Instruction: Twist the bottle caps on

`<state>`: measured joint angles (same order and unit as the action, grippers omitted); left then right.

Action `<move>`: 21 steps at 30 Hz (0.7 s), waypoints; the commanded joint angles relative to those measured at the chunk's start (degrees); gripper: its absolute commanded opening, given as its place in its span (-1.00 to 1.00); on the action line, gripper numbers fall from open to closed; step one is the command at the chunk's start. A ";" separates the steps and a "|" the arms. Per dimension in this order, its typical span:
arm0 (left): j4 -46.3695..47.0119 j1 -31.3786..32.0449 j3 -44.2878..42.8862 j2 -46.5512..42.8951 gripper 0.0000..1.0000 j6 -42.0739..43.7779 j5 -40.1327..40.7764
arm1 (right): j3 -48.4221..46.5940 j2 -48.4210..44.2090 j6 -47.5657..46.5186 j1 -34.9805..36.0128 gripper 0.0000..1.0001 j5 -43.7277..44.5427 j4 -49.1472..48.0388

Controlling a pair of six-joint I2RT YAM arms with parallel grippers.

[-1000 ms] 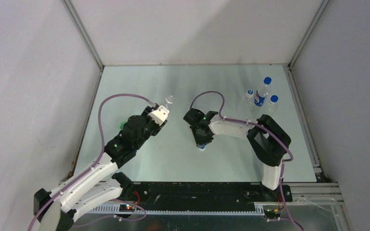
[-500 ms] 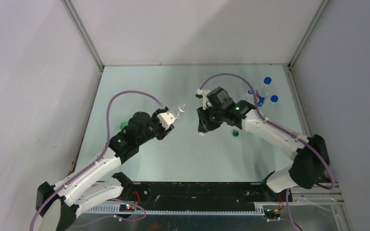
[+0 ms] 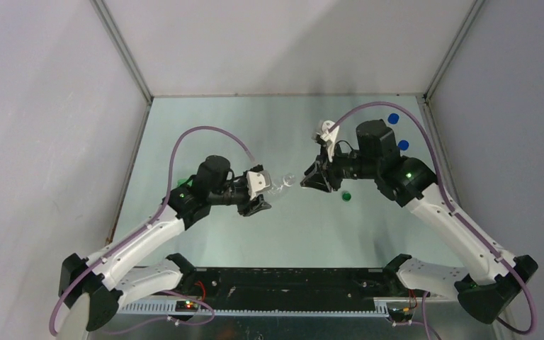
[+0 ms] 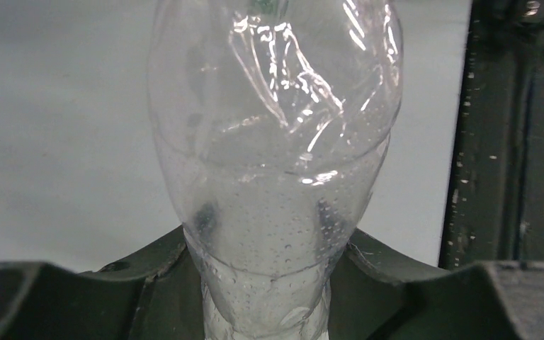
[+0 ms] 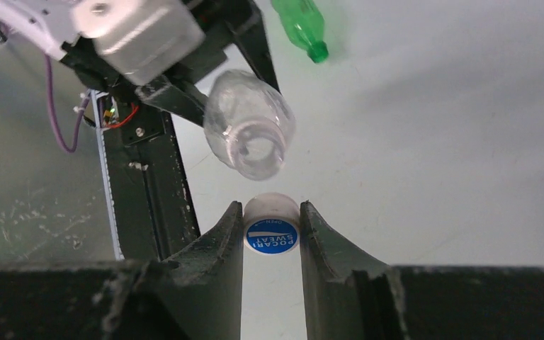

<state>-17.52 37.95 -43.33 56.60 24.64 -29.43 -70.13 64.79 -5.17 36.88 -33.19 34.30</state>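
Note:
My left gripper [image 4: 265, 283] is shut on the base of the clear bottle [image 4: 273, 134], holding it tipped almost level above the table. In the top view the clear bottle [image 3: 281, 182] points right, toward my right gripper [image 3: 310, 180]. The right gripper [image 5: 271, 212] is shut on the white cap [image 5: 271, 228], which has a blue printed top. The bottle's open mouth [image 5: 258, 150] faces the cap, a short gap away. The dark green cap [image 3: 346, 195] lies on the table under the right arm. The green bottle [image 5: 299, 25] lies uncapped on its side behind the left arm.
Two bright blue caps [image 3: 393, 118] of other bottles show behind the right arm at the back right. The enclosure's walls stand on the left, right and back. The black base rail [image 3: 290, 280] runs along the near edge.
The left arm swung right and turned the clear bottle toward the right gripper. The right arm rose from the table with the white cap and turned to face the bottle's mouth.

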 commanded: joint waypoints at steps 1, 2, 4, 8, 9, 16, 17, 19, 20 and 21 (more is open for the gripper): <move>-3.45 -0.39 -4.01 1.58 -1.00 3.13 -9.65 | -1.24 -2.49 -9.88 -0.22 -0.74 -9.05 -3.71; -3.86 -0.37 -4.24 1.80 -1.00 3.53 -10.66 | -1.24 -3.08 -10.53 -0.23 -0.70 -10.28 -4.20; -4.74 -0.36 -4.72 2.30 -1.00 3.89 -11.91 | -1.24 -3.58 -12.74 -0.16 -0.68 -11.87 -4.68; -5.08 -0.13 -5.05 2.48 -1.00 4.74 -14.41 | -1.28 -3.68 -15.59 -0.13 -0.67 -15.08 -5.28; -5.20 -0.06 -5.11 2.47 -1.00 5.01 -14.59 | -1.25 -3.48 -15.93 -0.10 -0.67 -15.47 -5.30; -7.26 0.16 -6.36 2.89 -1.00 6.34 -14.81 | -1.24 -2.56 -19.09 0.92 -0.66 -17.48 -4.62; -7.26 0.21 -6.43 2.90 -1.00 6.37 -14.72 | -1.24 -2.37 -19.40 1.09 -0.65 -17.69 -4.32; -7.32 0.20 -6.68 2.98 -1.00 6.27 -14.57 | -1.24 -2.13 -20.08 1.68 -0.65 -17.88 -3.84; -7.50 0.24 -6.90 3.12 -1.00 6.24 -14.54 | -1.28 -2.08 -20.85 2.22 -0.65 -17.88 -3.60; -7.65 0.27 -7.01 3.19 -1.00 6.19 -14.57 | -1.25 -1.94 -21.66 2.40 -0.64 -17.57 -3.01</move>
<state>-24.80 38.02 -47.57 59.64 29.61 -42.28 -70.13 62.37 -23.16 38.04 -49.30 31.24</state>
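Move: The right gripper holds the white cap; the mouth of the clear bottle lies about 5 cm to its left, 1 cm ahead and roughly 2 cm above. The green cap is on the table some 13 cm right of the right gripper, 7 cm ahead and 29 cm below. From the left gripper, which holds the clear bottle, the mouth is about 7 cm right, 2 cm ahead and 10 cm up, while the green bottle lies 20 cm left, 8 cm ahead and 15 cm down. Bring the right gripper, still pinching the cap, back about 4 cm, up some 3.5 cm and a little left, turning it mostly counter-clockwise so the cap lines up with the bottle mouth. At the same time draw the left gripper back about 3.5 cm and slightly right, turning it a little clockwise and keeping its hold on the bottle. Leave both grips unchanged. ##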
